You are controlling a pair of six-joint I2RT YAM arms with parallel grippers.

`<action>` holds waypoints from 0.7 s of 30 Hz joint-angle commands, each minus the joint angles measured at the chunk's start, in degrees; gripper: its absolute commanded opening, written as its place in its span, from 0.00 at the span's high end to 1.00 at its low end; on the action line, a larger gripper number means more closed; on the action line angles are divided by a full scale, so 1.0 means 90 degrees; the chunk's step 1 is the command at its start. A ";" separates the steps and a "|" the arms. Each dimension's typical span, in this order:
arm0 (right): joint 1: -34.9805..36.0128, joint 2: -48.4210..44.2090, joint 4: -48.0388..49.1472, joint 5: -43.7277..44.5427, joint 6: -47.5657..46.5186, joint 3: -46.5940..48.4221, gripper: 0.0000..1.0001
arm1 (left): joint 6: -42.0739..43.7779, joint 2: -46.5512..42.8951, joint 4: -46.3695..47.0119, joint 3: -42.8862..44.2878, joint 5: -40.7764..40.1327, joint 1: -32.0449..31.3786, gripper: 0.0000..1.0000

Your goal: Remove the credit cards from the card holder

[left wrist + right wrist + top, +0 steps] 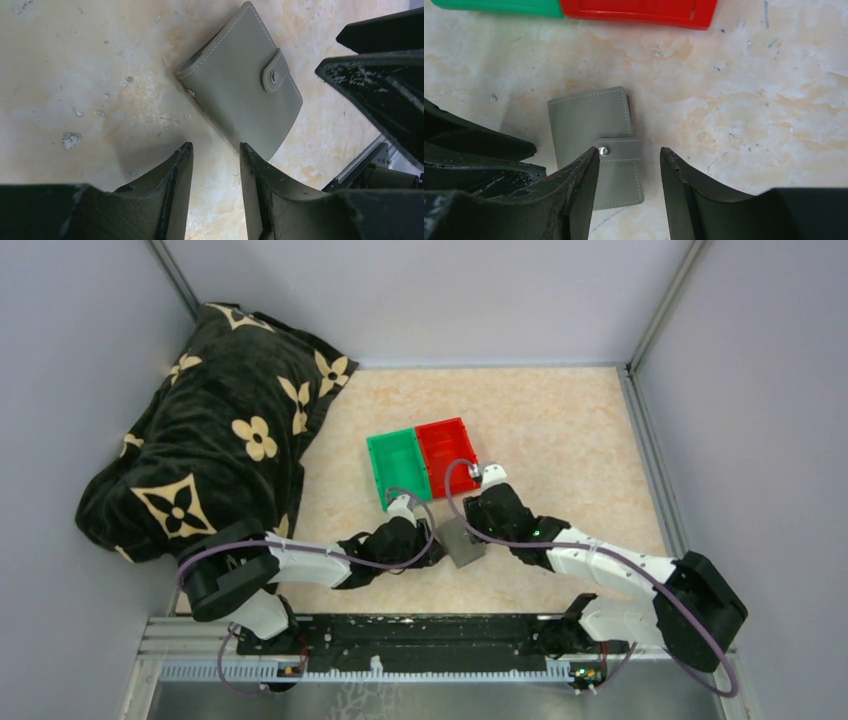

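Observation:
The card holder (pixel 463 541) is a small grey wallet lying flat on the table, folded shut with its snap strap (pixel 274 71) fastened. The credit cards are hidden inside it. My left gripper (pixel 215 146) hovers open just beside the holder's near edge, with only bare table between its fingers. My right gripper (pixel 629 150) is also open above the holder's strap end (pixel 621 149), and its left finger covers part of the holder (pixel 589 120). Neither gripper holds anything. In the top view the left gripper (pixel 437 540) and right gripper (pixel 470 523) flank the holder closely.
A green bin (pixel 398 466) and a red bin (pixel 446 448) stand side by side just beyond the holder. A black cloth with cream flower patterns (pixel 210 440) is heaped at the left. Grey walls enclose the beige table (pixel 560 430).

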 commanded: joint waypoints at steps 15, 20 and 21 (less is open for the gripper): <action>0.1081 0.1454 0.0242 0.0930 -0.0217 0.0696 0.51 | -0.0542 -0.0561 -0.0191 -0.0706 -0.0689 -0.0045 0.57; 0.1132 0.1678 0.0318 0.0978 -0.0186 0.0628 0.52 | -0.0561 -0.0576 -0.0198 -0.0774 -0.0682 -0.0044 0.57; 0.1138 0.1709 0.0315 0.1002 -0.0165 0.0620 0.52 | -0.0570 -0.0575 -0.0192 -0.0784 -0.0692 -0.0049 0.57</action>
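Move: The card holder lies closed and flat below the right hand, about 4 cm to its left, 1 cm back and 7 cm down. Farther out stand the two boxes: the red box about 16 cm ahead of the right hand and 7 cm to its left, the green box some 14 cm ahead and 16 cm left. From the left hand the card holder is roughly 3 cm ahead, 6 cm to the right and 3 cm below. Over the card holder the right hand comes in, first about 3 cm to the left with a little sinking, then mostly straight down for some 4 cm in all, fingers staying half open around the snap strap and its left side rolling down some 10 degrees. The left hand backs off about 3 cm to the left, away from the holder, its opening kept. ##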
